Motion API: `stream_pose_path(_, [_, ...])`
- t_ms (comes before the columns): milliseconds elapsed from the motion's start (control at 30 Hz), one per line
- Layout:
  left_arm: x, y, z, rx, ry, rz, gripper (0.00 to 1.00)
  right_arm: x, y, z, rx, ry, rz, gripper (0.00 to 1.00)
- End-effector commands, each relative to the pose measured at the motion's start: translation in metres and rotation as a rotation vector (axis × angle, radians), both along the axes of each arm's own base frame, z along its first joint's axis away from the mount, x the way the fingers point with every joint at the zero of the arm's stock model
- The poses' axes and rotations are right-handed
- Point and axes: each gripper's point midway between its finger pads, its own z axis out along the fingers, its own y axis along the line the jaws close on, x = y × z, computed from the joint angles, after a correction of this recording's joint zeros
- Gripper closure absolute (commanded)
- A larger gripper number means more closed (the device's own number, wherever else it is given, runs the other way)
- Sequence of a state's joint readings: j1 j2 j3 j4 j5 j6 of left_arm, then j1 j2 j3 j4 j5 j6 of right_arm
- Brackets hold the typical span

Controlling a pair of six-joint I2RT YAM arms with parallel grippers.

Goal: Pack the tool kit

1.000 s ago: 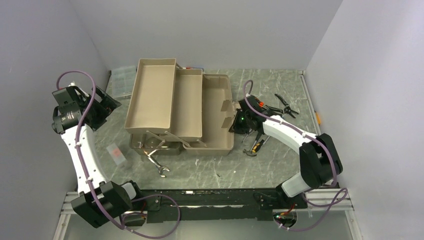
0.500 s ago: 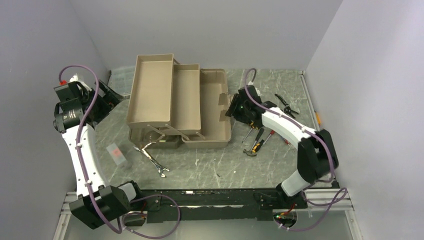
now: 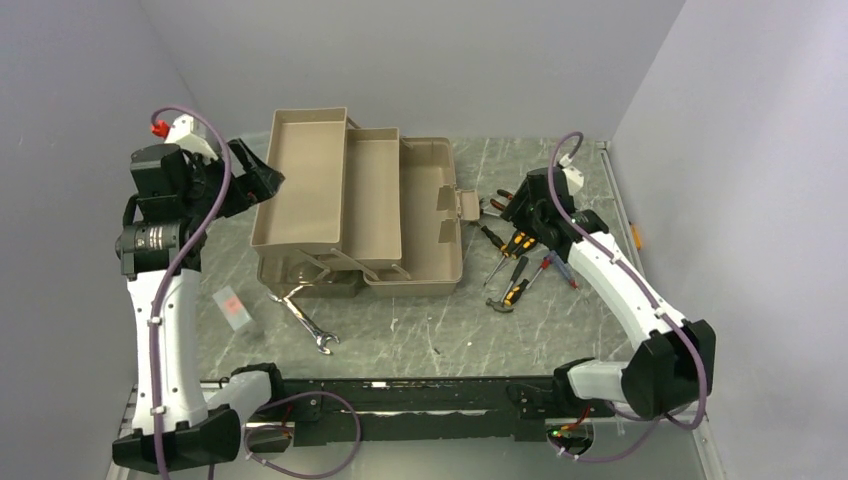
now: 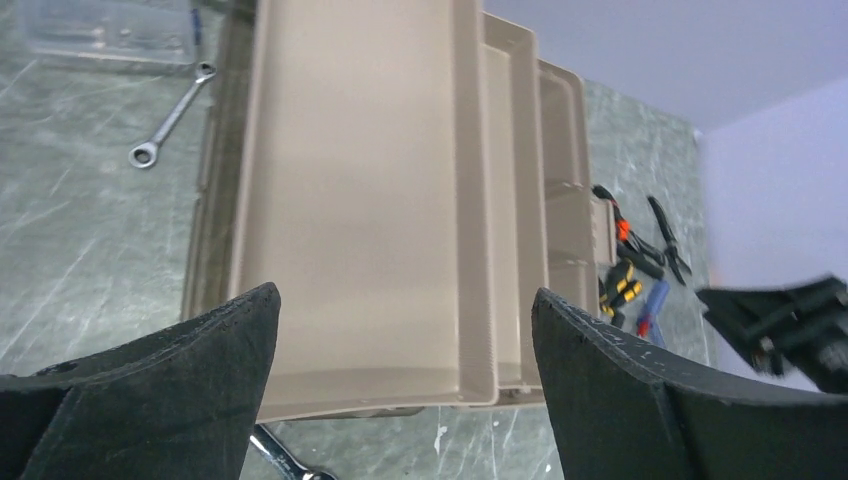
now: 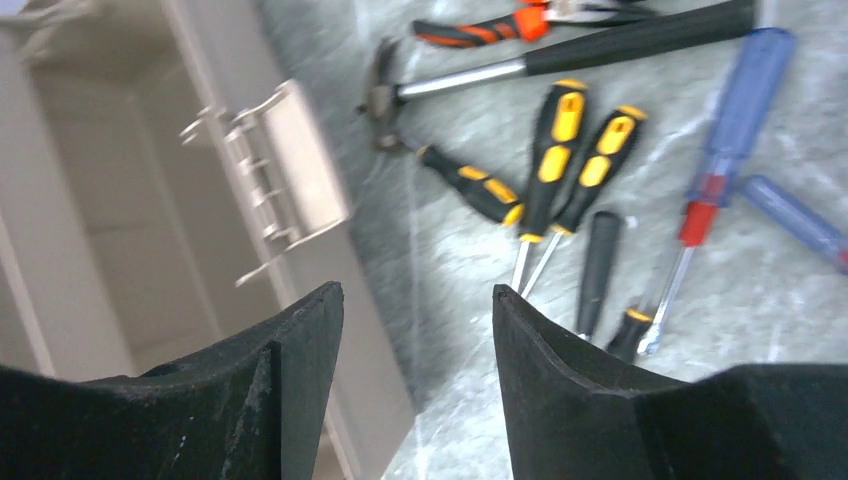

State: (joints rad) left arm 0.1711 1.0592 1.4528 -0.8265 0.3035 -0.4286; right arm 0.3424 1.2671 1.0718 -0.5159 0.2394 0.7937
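Note:
The tan toolbox (image 3: 430,225) stands open at mid-table, its two trays (image 3: 305,185) folded out to the left and bare inside. My left gripper (image 3: 262,180) hovers open and empty at the top tray's left edge (image 4: 405,292). My right gripper (image 3: 520,205) is open and empty just right of the box's latch (image 5: 295,170), above the table (image 5: 416,290). Black-orange screwdrivers (image 5: 560,150), a hammer (image 5: 560,55), orange pliers (image 5: 500,28) and blue screwdrivers (image 5: 735,110) lie right of the box. A steel wrench (image 3: 305,320) lies in front of it.
A second wrench (image 4: 172,118) and a clear organiser box (image 4: 105,30) lie behind the toolbox on the left. A small flat case with a red label (image 3: 233,308) sits at the front left. Black pliers (image 4: 665,235) lie far right. Walls close in on three sides.
My right gripper opened, let go of the toolbox's right end and drew back to the right. The box shifted slightly early on. My left arm rose and swung in toward the top tray.

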Motion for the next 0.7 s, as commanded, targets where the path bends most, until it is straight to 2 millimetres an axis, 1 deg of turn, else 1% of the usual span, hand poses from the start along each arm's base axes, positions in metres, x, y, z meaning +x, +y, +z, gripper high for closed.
stream_pose_path(0, [-0.005, -0.038, 0.023, 0.033, -0.113, -0.174, 0.04, 0.004, -0.037, -0.025, -0.082, 0.087, -0.121, 0.42])
stream_pose_path(67, [-0.006, -0.058, 0.019, 0.030, -0.122, -0.249, 0.05, 0.008, -0.047, -0.034, -0.090, 0.102, -0.145, 0.42])
stream_pose_path(100, [-0.009, -0.073, 0.016, 0.033, -0.129, -0.306, 0.04, 0.012, -0.050, -0.037, -0.085, 0.098, -0.147, 0.42])
stream_pose_path(233, [-0.019, -0.112, 0.003, 0.062, -0.176, -0.454, 0.04, 0.025, -0.056, -0.048, -0.103, 0.114, -0.138, 0.42])
stream_pose_path(333, [-0.032, -0.139, 0.003, 0.094, -0.255, -0.572, 0.04, 0.038, -0.059, -0.056, -0.129, 0.139, -0.143, 0.43])
stream_pose_path(433, [-0.047, -0.160, 0.000, 0.141, -0.307, -0.680, 0.01, 0.048, -0.058, -0.069, -0.134, 0.166, -0.141, 0.44])
stream_pose_path(500, [-0.053, -0.165, -0.006, 0.176, -0.325, -0.721, 0.01, 0.055, -0.056, -0.078, -0.131, 0.181, -0.135, 0.44])
stream_pose_path(533, [-0.056, -0.165, -0.009, 0.195, -0.334, -0.727, 0.01, 0.059, -0.055, -0.082, -0.132, 0.189, -0.137, 0.44])
stream_pose_path(633, [-0.057, -0.153, -0.013, 0.246, -0.375, -0.678, 0.01, 0.072, -0.052, -0.096, -0.139, 0.215, -0.126, 0.44])
stream_pose_path(667, [-0.059, -0.148, -0.013, 0.262, -0.393, -0.663, 0.01, 0.075, -0.052, -0.105, -0.142, 0.236, -0.125, 0.44])
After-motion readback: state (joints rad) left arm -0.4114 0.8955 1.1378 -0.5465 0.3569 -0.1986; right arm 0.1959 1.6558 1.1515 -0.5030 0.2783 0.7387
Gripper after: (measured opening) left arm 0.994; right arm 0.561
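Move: The right hand hangs about 17 cm above the tool pile, its fingers half open. The big black-and-yellow screwdriver's handle lies some 12 cm ahead and 5 cm to its right; the black-handled hammer is about 7 cm beyond that handle and 2 cm left of it, and the blue screwdriver 8 cm to the handle's right. From the left hand, the middle tray is some 17 cm ahead, 20 cm right and 22 cm lower, the upper tray 17 cm ahead, 3 cm right and 16 cm lower. Down and to the right, then down and forward, the right hand sinks some 11 cm towards the screwdriver handles, its fingers tipping about 15 degrees steeper and staying half open. Meanwhile the left hand, still wide open and empty, swings about 16 cm right and 6 cm back towards the middle tray, dipping slightly and turning some 40 degrees clockwise. ##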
